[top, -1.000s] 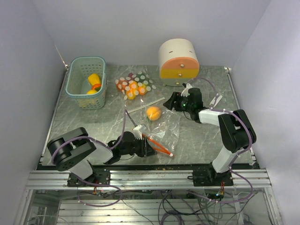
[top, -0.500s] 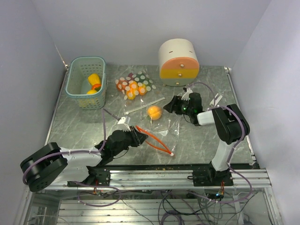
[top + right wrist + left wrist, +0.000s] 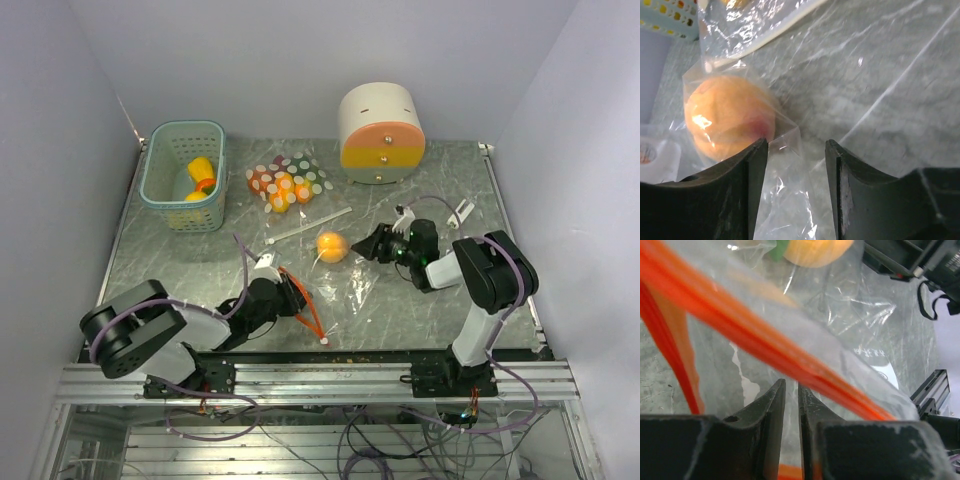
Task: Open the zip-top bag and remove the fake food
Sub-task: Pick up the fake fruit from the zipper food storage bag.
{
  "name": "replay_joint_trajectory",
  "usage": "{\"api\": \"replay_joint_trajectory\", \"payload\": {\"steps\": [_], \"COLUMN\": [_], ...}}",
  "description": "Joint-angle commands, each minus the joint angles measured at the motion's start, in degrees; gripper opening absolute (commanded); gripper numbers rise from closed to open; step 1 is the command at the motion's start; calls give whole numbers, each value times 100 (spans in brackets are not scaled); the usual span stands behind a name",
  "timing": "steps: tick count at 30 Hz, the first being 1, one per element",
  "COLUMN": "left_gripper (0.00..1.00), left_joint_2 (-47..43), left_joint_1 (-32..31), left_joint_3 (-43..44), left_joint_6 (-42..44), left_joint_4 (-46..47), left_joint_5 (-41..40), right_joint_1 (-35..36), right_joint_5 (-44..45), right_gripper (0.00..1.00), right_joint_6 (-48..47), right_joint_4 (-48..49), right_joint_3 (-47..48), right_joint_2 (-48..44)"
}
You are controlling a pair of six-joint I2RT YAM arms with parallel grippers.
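Observation:
A clear zip-top bag (image 3: 352, 282) with an orange zip strip (image 3: 306, 308) lies on the marble table (image 3: 180, 262). Inside it, at its far end, sits one round orange fake food piece (image 3: 331, 245). My left gripper (image 3: 291, 296) is shut on a thin fold of the bag (image 3: 790, 405) just below the zip strip (image 3: 765, 342); the fake food (image 3: 815, 250) shows beyond. My right gripper (image 3: 373, 246) is low and open, and its jaws straddle a loose corner of the bag (image 3: 790, 165) just right of the fake food (image 3: 727, 117).
A teal basket (image 3: 160, 190) at the back left holds yellow and orange pieces. A dotted bag of more pieces (image 3: 285, 182) lies beside it, with a white strip (image 3: 310, 225) in front. The cream-and-orange round container (image 3: 381, 125) stands at the back.
My left gripper has drawn the zip end of the bag leftward, swinging the orange strip. The right gripper has come down toward the bag's corner and its jaws have narrowed.

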Motion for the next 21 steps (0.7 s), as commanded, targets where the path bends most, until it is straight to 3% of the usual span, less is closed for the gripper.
{"api": "replay_joint_trajectory", "payload": {"steps": [1,11,16,21], "left_gripper": [27,33,50,60], "left_joint_2": [447,1791,2414,2967], "left_joint_1": [38,167,247,345], "left_joint_3": [62,-83,-287,-541], "left_joint_6": [-80,-409,-581,-721], "left_joint_4": [884,2708,3708,4670], "left_joint_5": [145,628,779,731], "right_joint_1": [-13,5,14,45], "right_joint_5": [-368,-1158,-1125,-563], "right_gripper": [46,1,0,0], "right_joint_6": [331,1179,1094,552], "right_joint_4": [799,2398,2145,949], "right_joint_3": [-529,-1230,-1443,-1799], "right_joint_2": [-342,-625,-1169,-2571]}}
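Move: Film of the bag lies between the right hand's open fingertips, while the fake fruit inside the bag sits about 5 cm to that hand's left, level with it ahead and in height. The dotted bag's white edge is some 6 cm ahead and 10 cm left of the hand. From the left hand the fake fruit lies roughly 14 cm ahead and 7 cm right, with the orange zip strips right at the left fingertips. Drawing back about 7 cm and away from the fake fruit, the right hand shuts its fingers fully on the bag film, rising only slowly at first, then climbs some 8 cm, still pinching the film and rolling its left side up. The left hand sinks about 2.5 cm at the bag mouth, edges 2 cm to the right, then comes up slightly as its fingers spread and its left side rolls down some 10 degrees. ##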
